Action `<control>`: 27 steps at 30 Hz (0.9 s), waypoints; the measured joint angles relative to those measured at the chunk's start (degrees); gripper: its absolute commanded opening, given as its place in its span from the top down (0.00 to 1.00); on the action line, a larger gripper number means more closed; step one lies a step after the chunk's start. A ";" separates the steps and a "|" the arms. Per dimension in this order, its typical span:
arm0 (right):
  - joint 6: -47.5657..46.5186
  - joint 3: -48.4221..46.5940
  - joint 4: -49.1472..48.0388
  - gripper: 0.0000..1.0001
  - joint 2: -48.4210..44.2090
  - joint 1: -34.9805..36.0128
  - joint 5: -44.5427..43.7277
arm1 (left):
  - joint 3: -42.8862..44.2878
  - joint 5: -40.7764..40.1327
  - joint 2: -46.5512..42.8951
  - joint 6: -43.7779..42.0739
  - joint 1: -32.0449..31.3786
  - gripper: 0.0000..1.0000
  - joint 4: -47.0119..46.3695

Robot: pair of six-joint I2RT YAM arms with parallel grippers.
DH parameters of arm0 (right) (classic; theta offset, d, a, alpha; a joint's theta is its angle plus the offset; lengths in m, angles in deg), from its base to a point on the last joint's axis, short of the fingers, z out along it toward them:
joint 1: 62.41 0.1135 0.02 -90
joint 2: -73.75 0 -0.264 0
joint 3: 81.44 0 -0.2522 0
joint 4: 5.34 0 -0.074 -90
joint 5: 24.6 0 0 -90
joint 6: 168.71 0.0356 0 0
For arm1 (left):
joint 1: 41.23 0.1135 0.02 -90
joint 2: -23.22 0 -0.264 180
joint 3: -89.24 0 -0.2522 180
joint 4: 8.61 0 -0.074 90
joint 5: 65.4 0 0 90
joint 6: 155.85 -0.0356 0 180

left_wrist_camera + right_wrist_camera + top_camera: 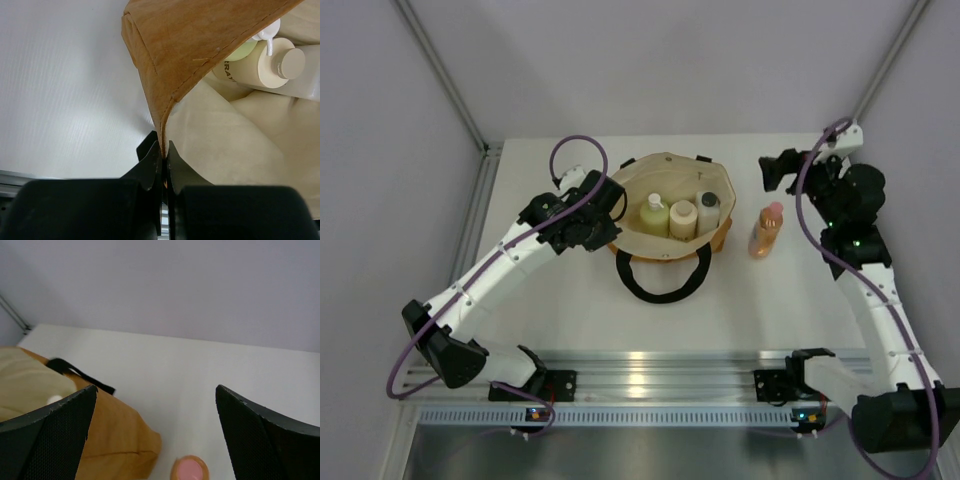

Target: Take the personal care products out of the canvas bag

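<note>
The canvas bag (650, 178) stands open mid-table. Inside it are the yellow-green bottle with white top (654, 214), the short cream cylinder (682, 219) and the clear bottle with black cap (708, 209). The orange bottle with pink cap (766, 229) stands on the table right of the bag. My left gripper (617, 205) is shut on the bag's left rim (161, 125); the cream cylinder (272, 65) shows beyond it. My right gripper (778, 168) is open and empty, above and behind the orange bottle, whose pink cap (190, 471) shows low between the fingers (55, 432).
The bag's black loop handles hang from the rim in front (660, 285) and behind the bag (703, 158). The table (570, 300) is white with a metal rail along the near edge. Grey walls and frame posts close in the back.
</note>
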 measured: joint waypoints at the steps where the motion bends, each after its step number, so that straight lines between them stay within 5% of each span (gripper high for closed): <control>1: 2.16 -3.50 1.18 0.00 1.03 -0.02 1.27 | 0.00 0.15 0.00 0.00 0.00 1.00 -0.02; 5: 10.29 -12.50 5.20 0.01 4.52 1.22 4.17 | 0.00 0.39 0.00 0.00 0.00 1.00 -0.11; 16: 9.66 -26.23 24.13 0.01 11.72 32.17 -26.53 | 0.59 0.61 0.07 0.00 0.00 1.00 -0.26; 27: 8.04 -30.01 24.20 0.01 22.80 44.28 -28.26 | 1.70 1.70 1.09 -0.02 0.00 1.00 -0.37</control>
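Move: The green bottle in the bag lies about 27 cm to my right hand's left, 2 cm ahead and some 24 cm below. The cream bottle stands about 6 cm right of the green bottle and slightly nearer; the grey bottle is roughly 12 cm right of the green one. The orange bottle stands almost straight under my right hand, 23 cm down. From my left hand the green bottle is some 13 cm ahead, 9 cm right and 14 cm below. I swing my empty right hand about 23 cm left, away from the orange bottle and over the open bag towards the green bottle, climbing some 5 cm first and sinking by as much at the end. My wrist tips down and turns counter-clockwise, some 15 degrees each, with the fingers staying wide open. My left hand keeps the bag's left rim pinched. ##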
